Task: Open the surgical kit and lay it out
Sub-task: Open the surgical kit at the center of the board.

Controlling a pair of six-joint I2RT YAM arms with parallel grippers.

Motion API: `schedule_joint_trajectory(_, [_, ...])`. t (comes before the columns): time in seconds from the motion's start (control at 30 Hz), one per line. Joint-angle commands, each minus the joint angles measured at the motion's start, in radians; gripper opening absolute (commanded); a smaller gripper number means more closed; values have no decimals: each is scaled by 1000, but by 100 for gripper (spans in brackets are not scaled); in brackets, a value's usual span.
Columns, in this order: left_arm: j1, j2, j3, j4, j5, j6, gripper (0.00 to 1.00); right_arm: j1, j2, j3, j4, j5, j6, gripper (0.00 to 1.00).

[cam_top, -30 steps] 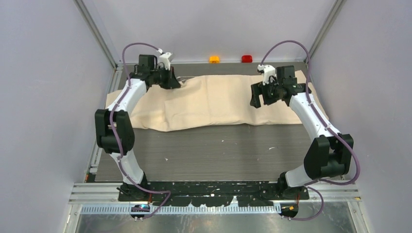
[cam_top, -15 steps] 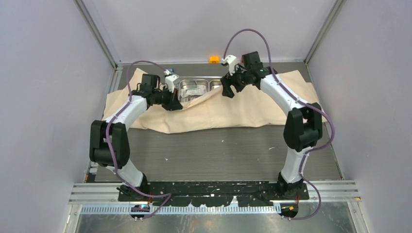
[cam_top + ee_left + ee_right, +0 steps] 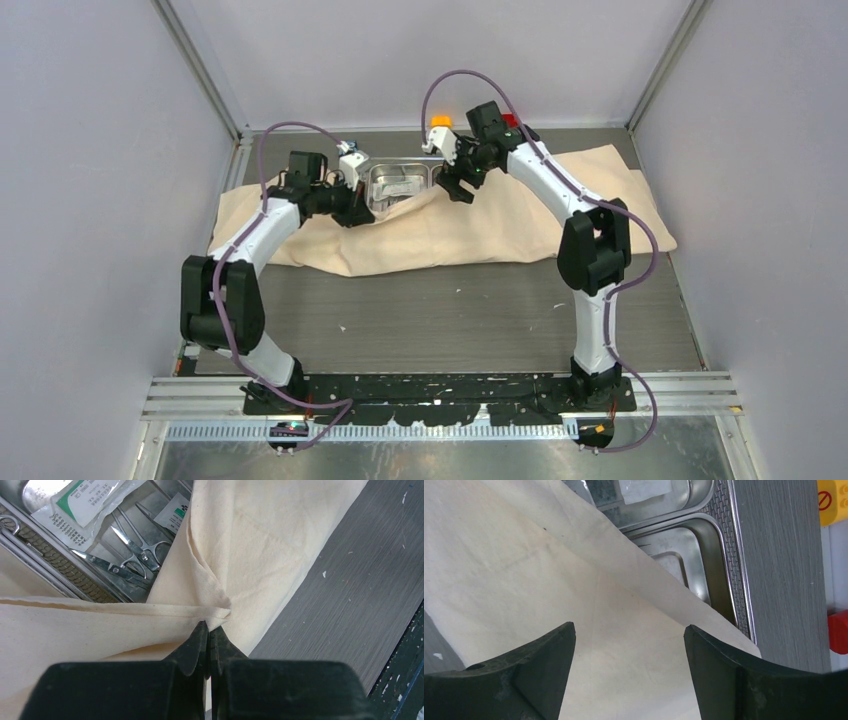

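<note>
The beige cloth wrap (image 3: 470, 225) lies across the far half of the table, folded back off the steel two-compartment tray (image 3: 378, 192). My left gripper (image 3: 355, 210) is shut on a folded edge of the cloth (image 3: 260, 540), just near-left of the tray. Inside the tray lie ring-handled scissors and forceps (image 3: 137, 555), a large clear packet (image 3: 82, 500) and a small white-and-green packet (image 3: 176, 514). My right gripper (image 3: 455, 185) hovers open over the tray's right end, with only cloth (image 3: 524, 555) between its fingers (image 3: 549, 655) and the tray rim (image 3: 724, 555) beyond.
An orange toy block and a red toy block, partly behind the right arm, sit at the back wall. Grey walls close in left and right. Bare grey tabletop (image 3: 450, 310) stretches from the cloth to the arm bases.
The left gripper pulled the cloth flap toward the near side, uncovering the tray. The right arm swung left from just right of the tray to above it.
</note>
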Motion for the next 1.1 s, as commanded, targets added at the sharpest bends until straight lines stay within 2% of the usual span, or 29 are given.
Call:
schedule_joint_trajectory(0.0, [-6, -66, -5, -32, 13, 35, 0, 10, 45, 83, -49, 58, -137, 84])
schedule_joint_trajectory(0.4, [-7, -73, -5, -68, -7, 60, 0, 18, 175, 211, -64, 130, -232, 82])
schedule_joint_trajectory(0.53, [-6, -74, -5, -68, -9, 59, 0, 23, 196, 231, -66, 147, -252, 77])
schedule_joint_trajectory(0.7, [-6, -71, -7, -70, -19, 66, 0, 30, 208, 238, -72, 165, -260, 58])
schedule_joint_trajectory(1.07, [-7, -85, 9, -89, -39, 90, 0, 48, 145, 193, -136, 246, -261, 5])
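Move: The folded-back far edge of the cream cloth, over the steel tray, lies about 4 cm ahead of the open right hand, level sideways and 4 cm below. The tray's uncovered part is some 11 cm to that hand's left, 5 cm ahead and 9 cm down; the yellow block stands about 18 cm ahead and 4 cm left, 9 cm lower. From the left hand, already pinching the cloth, that edge spot is roughly 8 cm ahead, 16 cm right and 4 cm lower. The cloth's folded edge beside the tray is what the right hand goes down onto: with fingers wide it sinks about 4.5 cm while reaching some 4 cm forward, rolling nearly 20 degrees so its left side drops, then nearly stays in place as the fingers close and pinch the fold. The left hand keeps its pinch farther left on the cloth, easing back about a centimetre. ##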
